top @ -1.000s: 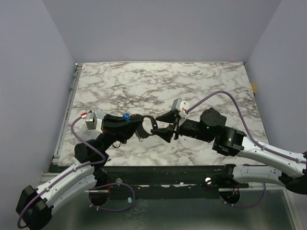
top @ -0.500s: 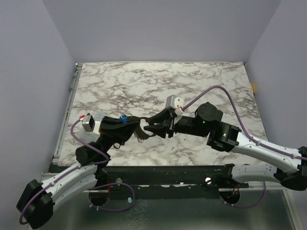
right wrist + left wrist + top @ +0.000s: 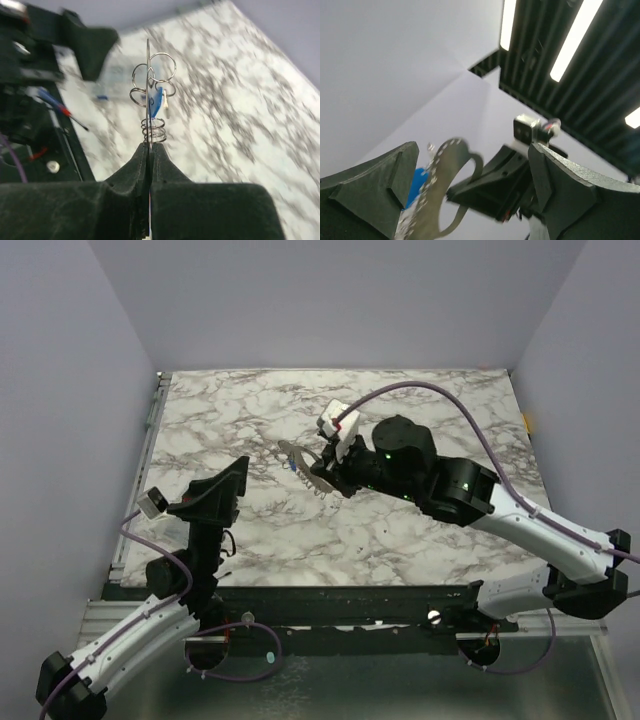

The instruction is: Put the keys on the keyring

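Note:
My right gripper is shut on the keyring, a flat pale metal loop held in the air over the middle of the marble table. In the right wrist view the keyring is edge-on, rising from the shut gripper. On it hang a blue-headed key, thin wire rings and a wire coil. My left gripper stands open, to the left of the loop and apart from it. Its wrist view looks up at the keyring and the blue key between wide fingers.
The marble table is walled on three sides. A clear plastic packet lies on it to the left of the keyring, near my left arm. Both arms' bases stand at the near edge.
My left gripper has opened, let go of the keyring and drawn back to the left. My right gripper has shut on the keyring and carried it up and away from the near edge.

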`<state>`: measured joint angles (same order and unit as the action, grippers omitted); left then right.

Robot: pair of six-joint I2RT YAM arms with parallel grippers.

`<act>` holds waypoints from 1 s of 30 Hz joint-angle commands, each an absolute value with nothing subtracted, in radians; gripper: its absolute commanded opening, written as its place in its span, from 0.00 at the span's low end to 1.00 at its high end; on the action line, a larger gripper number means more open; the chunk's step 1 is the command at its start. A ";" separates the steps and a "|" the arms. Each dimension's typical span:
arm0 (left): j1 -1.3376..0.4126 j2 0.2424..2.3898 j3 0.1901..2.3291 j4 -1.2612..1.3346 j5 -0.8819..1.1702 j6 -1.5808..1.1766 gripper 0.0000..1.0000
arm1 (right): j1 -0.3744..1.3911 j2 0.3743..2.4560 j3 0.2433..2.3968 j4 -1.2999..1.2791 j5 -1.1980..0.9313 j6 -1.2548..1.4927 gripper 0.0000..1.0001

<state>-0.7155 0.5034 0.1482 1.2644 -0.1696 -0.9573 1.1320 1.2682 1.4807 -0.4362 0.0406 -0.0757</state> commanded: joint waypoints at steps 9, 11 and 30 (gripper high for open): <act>-0.715 0.361 0.279 0.779 -0.420 -1.220 0.99 | 1.054 1.535 1.585 -1.138 0.039 0.015 0.01; -0.715 0.381 0.323 0.779 -0.371 -1.210 0.99 | 1.043 1.589 1.592 -1.142 0.018 0.010 0.01; -0.715 0.264 0.357 0.779 -0.438 -1.177 0.99 | 1.006 1.858 1.776 -1.057 -0.380 -0.135 0.01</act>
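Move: The right hand already holds the keyring; the bare patch of table it is taken to lies nearly straight below, about 30 cm down. At table level, the clear box stands some 27 cm to the hand's left and 5 cm farther out; the small screwdriver lies about 24 cm left and 10 cm back. From the left hand, that patch is roughly 16 cm right, 2 cm ahead and 32 cm below. Still pinching the keyring, the right hand sinks about 22 cm tableward, fingers tipping downward; the empty left drifts left. ##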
